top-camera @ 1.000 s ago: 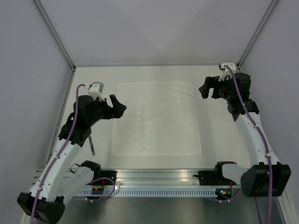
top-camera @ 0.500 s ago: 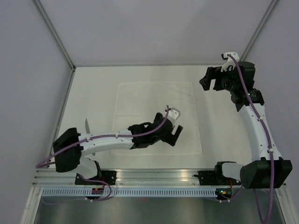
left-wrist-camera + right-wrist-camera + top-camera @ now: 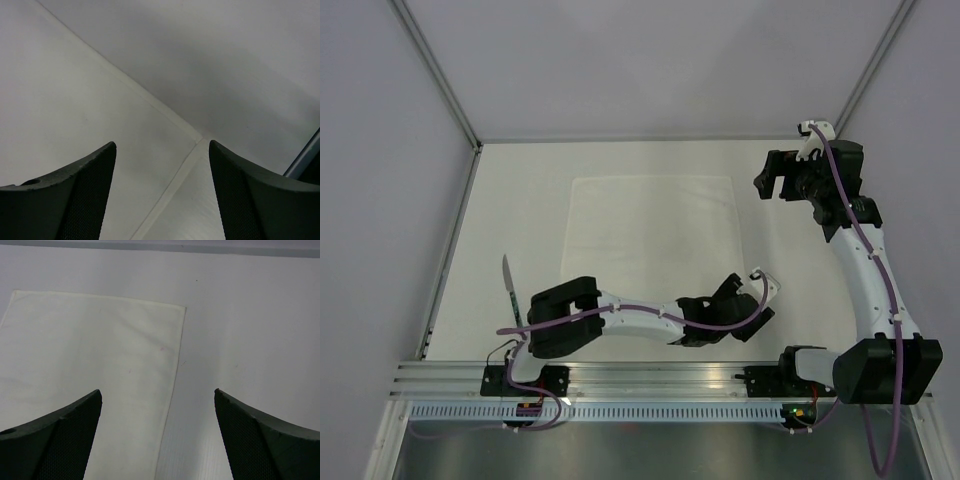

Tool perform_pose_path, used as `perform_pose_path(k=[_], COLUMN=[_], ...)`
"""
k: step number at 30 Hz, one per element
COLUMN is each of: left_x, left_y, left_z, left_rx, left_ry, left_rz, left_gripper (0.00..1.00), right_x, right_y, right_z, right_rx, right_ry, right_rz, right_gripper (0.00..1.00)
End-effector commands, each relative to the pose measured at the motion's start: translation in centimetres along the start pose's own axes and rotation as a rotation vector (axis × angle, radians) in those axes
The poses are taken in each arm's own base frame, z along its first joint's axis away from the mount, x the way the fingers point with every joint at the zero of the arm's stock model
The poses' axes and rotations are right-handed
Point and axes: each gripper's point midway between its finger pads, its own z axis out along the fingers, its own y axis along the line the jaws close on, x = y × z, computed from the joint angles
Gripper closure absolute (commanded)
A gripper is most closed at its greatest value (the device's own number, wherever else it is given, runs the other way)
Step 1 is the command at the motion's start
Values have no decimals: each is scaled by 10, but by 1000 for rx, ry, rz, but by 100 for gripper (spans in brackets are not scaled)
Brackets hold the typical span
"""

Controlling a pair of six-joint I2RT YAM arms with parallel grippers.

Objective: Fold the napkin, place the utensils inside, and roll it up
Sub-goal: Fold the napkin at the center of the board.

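The white napkin lies flat and unfolded in the middle of the table. My left arm reaches low across its near edge. The left gripper is open at the napkin's near right corner with nothing between its fingers. My right gripper hovers open just beyond the napkin's far right corner. In the right wrist view the right gripper is over the right edge of the napkin. The slim grey utensil lies on the table to the left of the napkin, away from both grippers.
Grey walls close the table on three sides, with frame posts slanting up at the back corners. The metal rail carrying both arm bases runs along the near edge. The left arm's links lie low over the table's front strip.
My left arm has swung from the left side, across the napkin, down to its near right corner. The right gripper has drifted slightly to the right.
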Motion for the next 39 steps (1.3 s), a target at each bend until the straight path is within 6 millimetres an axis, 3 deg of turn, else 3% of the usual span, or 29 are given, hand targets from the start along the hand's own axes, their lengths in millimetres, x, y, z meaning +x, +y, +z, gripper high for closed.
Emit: perform_pose_path(k=[1,11,27,33,39], left_x=[-12,11,36,44,46], left_y=[-14,-38,-33,-35,-35], left_z=[12,21,35,38,39], left_rx=[-10,-4,-41,-33,-33], left_ry=[-58,-40,-3,10,13], left_rz=[38,77,91,93,87], left_gripper=[21,30,34,44,68], right_x=[-9,-3,2,3,4], right_y=[-9,-12,-11,-11,-10], right_z=[-7,-5,-3,-3,-3], right_rx=[57,66,59,56,50], right_ry=[-42,-24,-10,-8,-5], right_rz=[11,5,0,0,-2], right_gripper=[2,3,3,3,3])
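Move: The napkin's near right corner lies flat about 6 cm below the left hand's point, some 2 cm back and 3 cm to its right. The napkin spreads away from that corner, its middle roughly 21 cm ahead of the left hand and 21 cm to its left; the board's near edge runs about 10 cm straight behind the hand. From the right hand, the same corner is roughly 25 cm back, 8 cm left and 25 cm below. Down, about 6 cm and quickly at first, the left hand sinks onto the napkin's near right corner, easing some 2 cm back and 2 cm to the right, its slant almost unchanged. Near the board it slows to a creep, and the fingers, narrowing gradually all along, then draw in faster to well under half open, their tips coming either side of the corner and starting to gather the cloth. ##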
